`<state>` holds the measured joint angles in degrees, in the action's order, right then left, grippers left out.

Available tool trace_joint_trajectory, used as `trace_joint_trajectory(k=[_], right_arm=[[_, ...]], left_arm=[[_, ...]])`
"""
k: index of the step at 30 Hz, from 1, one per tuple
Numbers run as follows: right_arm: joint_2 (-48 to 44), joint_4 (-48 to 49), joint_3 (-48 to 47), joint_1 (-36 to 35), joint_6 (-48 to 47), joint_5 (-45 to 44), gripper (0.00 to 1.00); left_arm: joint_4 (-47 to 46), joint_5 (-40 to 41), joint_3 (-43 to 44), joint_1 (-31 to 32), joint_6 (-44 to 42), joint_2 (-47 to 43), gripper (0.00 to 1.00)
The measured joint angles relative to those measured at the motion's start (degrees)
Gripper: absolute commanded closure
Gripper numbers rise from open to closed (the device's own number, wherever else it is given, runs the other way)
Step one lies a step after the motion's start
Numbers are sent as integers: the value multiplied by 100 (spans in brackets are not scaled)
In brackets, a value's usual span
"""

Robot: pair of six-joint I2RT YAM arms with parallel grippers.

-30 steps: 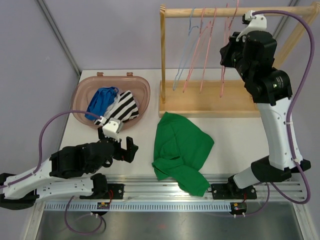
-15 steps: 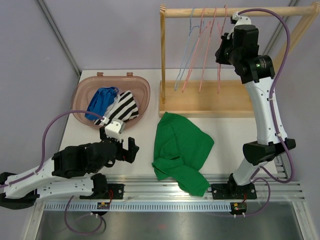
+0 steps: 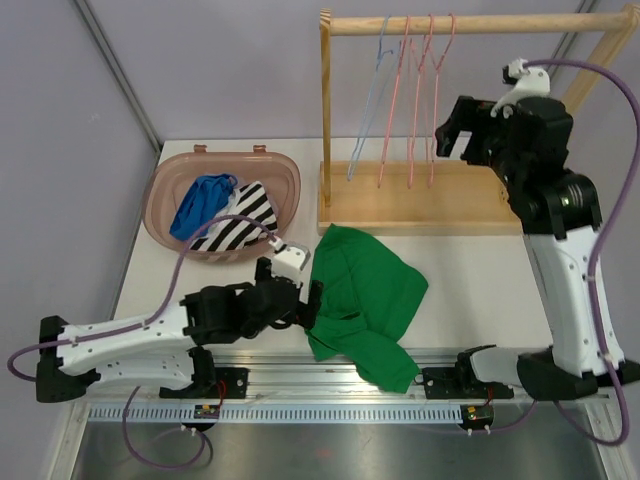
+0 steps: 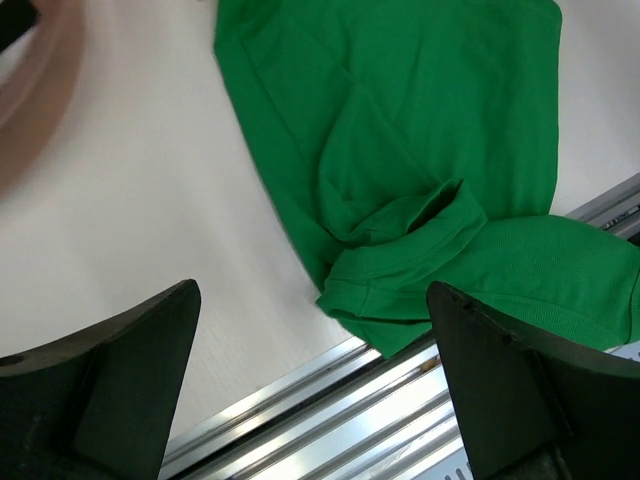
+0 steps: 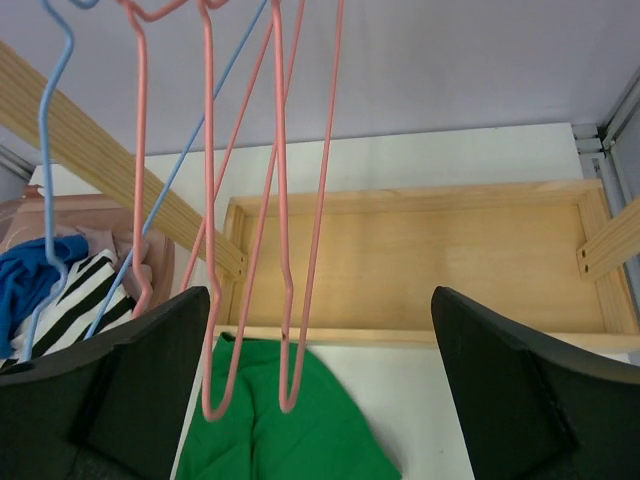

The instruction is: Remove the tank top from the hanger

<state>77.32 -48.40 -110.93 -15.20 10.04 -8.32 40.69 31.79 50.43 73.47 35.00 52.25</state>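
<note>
The green tank top lies crumpled on the table in front of the rack, off any hanger; it also shows in the wrist views. Several bare wire hangers hang from the rail, pink hangers beside a blue hanger. My right gripper stands open just right of the pink hangers, holding nothing. My left gripper is open and well above the table at the tank top's left edge, nothing between its fingers.
A wooden rack with a top rail and a tray-like base stands at the back right. A pink basket at the back left holds blue and striped clothes. A metal rail runs along the near edge.
My right gripper has opened and drawn back right and down from the rail, leaving the pink hanger hanging. My left arm has swung right to the tank top's edge.
</note>
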Motion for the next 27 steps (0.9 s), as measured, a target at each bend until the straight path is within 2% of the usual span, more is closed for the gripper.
trace_joint_trajectory(k=[6,12,21,22,23,24,25,26,27], right_arm=[[-1961,236,1668,0,22,55,0],[-3613,181,2942,0,122,529,1],[-4575,26,3506,0,426,1991,1],[-4662,28,3521,0,490,2131,0],[-4752,37,3523,0,544,2260,0],[-4819,57,3523,0,592,2365,1],[-4903,85,3523,0,640,2498,1],[-4977,111,3521,-2,682,2612,1],[-5036,142,3523,0,723,2728,1]], left_arm=[[-1095,-282,-7,-2,-55,1539,1],[-1670,-584,546,-2,-157,3198,1],[-2085,-1005,1169,-146,-162,5029,1],[-2092,-1045,1172,-162,-151,5152,10],[-2162,-1093,1189,-173,-90,5202,22],[-2205,-1121,1215,-181,-46,5222,38],[-2249,-1158,1215,-181,-33,5248,66],[-2273,-1147,1215,-181,-22,5261,73],[-2299,-1172,1213,-181,-20,5261,88]])
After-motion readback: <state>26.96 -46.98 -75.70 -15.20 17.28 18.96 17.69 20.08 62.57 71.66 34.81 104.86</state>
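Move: The green tank top lies spread on the table, its middle about 15 cm right of the left hand, 3 cm ahead and 18 cm below. The basket is some 26 cm ahead and 18 cm left of that hand, the rack base roughly 30 cm ahead and 30 cm right. From the right hand, the tank top is about 19 cm back, 18 cm left and 45 cm below; the hangers hang some 8 cm ahead and 6 cm left. Left hand sinks about 17 cm, moving right too, pinching the green folds; open right hand backs 24 cm from hangers. ##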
